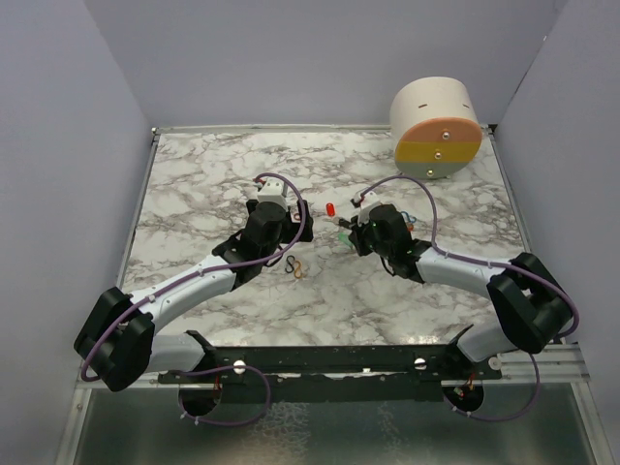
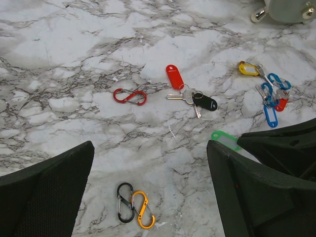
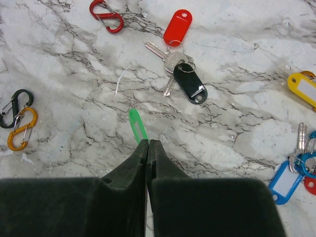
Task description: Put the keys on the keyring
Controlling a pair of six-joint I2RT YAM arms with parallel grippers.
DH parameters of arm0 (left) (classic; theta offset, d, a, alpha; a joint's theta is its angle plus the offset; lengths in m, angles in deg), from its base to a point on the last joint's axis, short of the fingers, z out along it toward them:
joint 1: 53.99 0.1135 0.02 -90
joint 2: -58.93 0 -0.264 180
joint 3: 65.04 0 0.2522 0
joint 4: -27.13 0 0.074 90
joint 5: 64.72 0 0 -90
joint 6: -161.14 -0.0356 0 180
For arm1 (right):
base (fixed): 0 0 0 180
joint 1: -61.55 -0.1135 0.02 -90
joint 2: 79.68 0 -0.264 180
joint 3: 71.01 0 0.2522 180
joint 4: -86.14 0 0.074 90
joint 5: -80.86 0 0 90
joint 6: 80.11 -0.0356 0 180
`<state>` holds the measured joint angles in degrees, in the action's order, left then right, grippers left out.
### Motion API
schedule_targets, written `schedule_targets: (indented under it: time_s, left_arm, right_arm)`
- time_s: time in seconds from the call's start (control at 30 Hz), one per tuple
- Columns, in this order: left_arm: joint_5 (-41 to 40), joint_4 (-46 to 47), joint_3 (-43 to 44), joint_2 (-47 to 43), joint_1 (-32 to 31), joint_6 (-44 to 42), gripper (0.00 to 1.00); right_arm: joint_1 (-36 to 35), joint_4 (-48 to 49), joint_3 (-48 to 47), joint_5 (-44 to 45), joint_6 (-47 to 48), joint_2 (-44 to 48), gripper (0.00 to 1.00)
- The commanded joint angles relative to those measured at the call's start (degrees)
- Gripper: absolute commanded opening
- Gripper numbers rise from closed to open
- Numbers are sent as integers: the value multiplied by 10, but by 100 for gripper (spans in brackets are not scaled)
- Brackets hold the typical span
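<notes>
My right gripper (image 3: pixel 148 141) is shut on the green key (image 3: pixel 137 125), whose thin plastic head sticks out edge-on ahead of the fingertips. In the left wrist view the same green key (image 2: pixel 223 137) shows beside the right arm's dark fingers. A red-headed and a black-headed key (image 3: pixel 183 54) lie joined on the marble further ahead. Yellow and blue keys (image 2: pixel 266 89) form a bunch at the right. The keyring loops, a linked black and orange pair (image 2: pixel 133 205), lie nearer to me than the fingers of my open left gripper (image 2: pixel 150 144), which hovers above the marble. A single red loop (image 2: pixel 130 96) lies apart.
A white cylinder with an orange and yellow face (image 1: pixel 436 126) stands at the back right of the marble table (image 1: pixel 194 184). Grey walls close in the table's sides and back. Both arms meet near the middle.
</notes>
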<state>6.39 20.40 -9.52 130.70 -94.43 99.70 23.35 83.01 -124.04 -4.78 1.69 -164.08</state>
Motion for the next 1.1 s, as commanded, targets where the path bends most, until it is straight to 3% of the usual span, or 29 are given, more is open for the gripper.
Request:
schedule_targets:
  time_s: [0.0, 0.17, 0.23, 0.43, 0.47, 0.6, 0.63, 1.07]
  left_arm:
    - [6, 9, -2, -3, 3, -6, 99]
    - [7, 9, -2, -1, 3, -7, 99]
    - [7, 9, -2, -2, 4, -6, 99]
    - [6, 8, -3, -2, 4, -7, 99]
    - [6, 8, -3, -2, 4, -7, 99]
    - [6, 8, -3, -3, 4, -6, 99]
    - [6, 8, -4, -4, 4, -6, 99]
    - [3, 7, -5, -9, 5, -8, 99]
  right_arm:
    - [-4, 6, -15, -19, 5, -4, 1]
    - [-4, 5, -21, -28, 7, -15, 11]
    - [-4, 5, -21, -30, 7, -17, 2]
    - [-4, 5, -19, -28, 5, -16, 1]
    - [-4, 4, -21, -28, 5, -17, 4]
    - [-4, -15, -31, -34, 9, -37, 33]
    - [-4, -18, -33, -36, 9, -43, 36]
    - [-12, -8, -46, -74, 21, -104, 39]
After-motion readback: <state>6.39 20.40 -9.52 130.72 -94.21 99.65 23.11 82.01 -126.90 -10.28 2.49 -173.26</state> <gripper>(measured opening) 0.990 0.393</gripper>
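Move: Just below the right hand, which still pinches the green-tagged key, is the bare patch of marble it goes to: about 5 cm down, 2 cm left and 1 cm back. The black tag with its keys lies some 9 cm ahead and 2 cm left of the hand; the red tag is 13 cm ahead, 7 cm left. The blue-tagged keys lie about 9 cm ahead and 14 cm right. From the left hand the bare patch is roughly 2 cm ahead, 16 cm right, 15 cm below. Easing slightly left and down, the right hand parts its shut fingers to about two fifths of their range and lets go of the green-tagged key. It then sinks towards the marble, ending some 4.5 cm lower and 1.5 cm farther left, a little back too, tipping down a few degrees, with the open fingertips coming down either side of the key. ##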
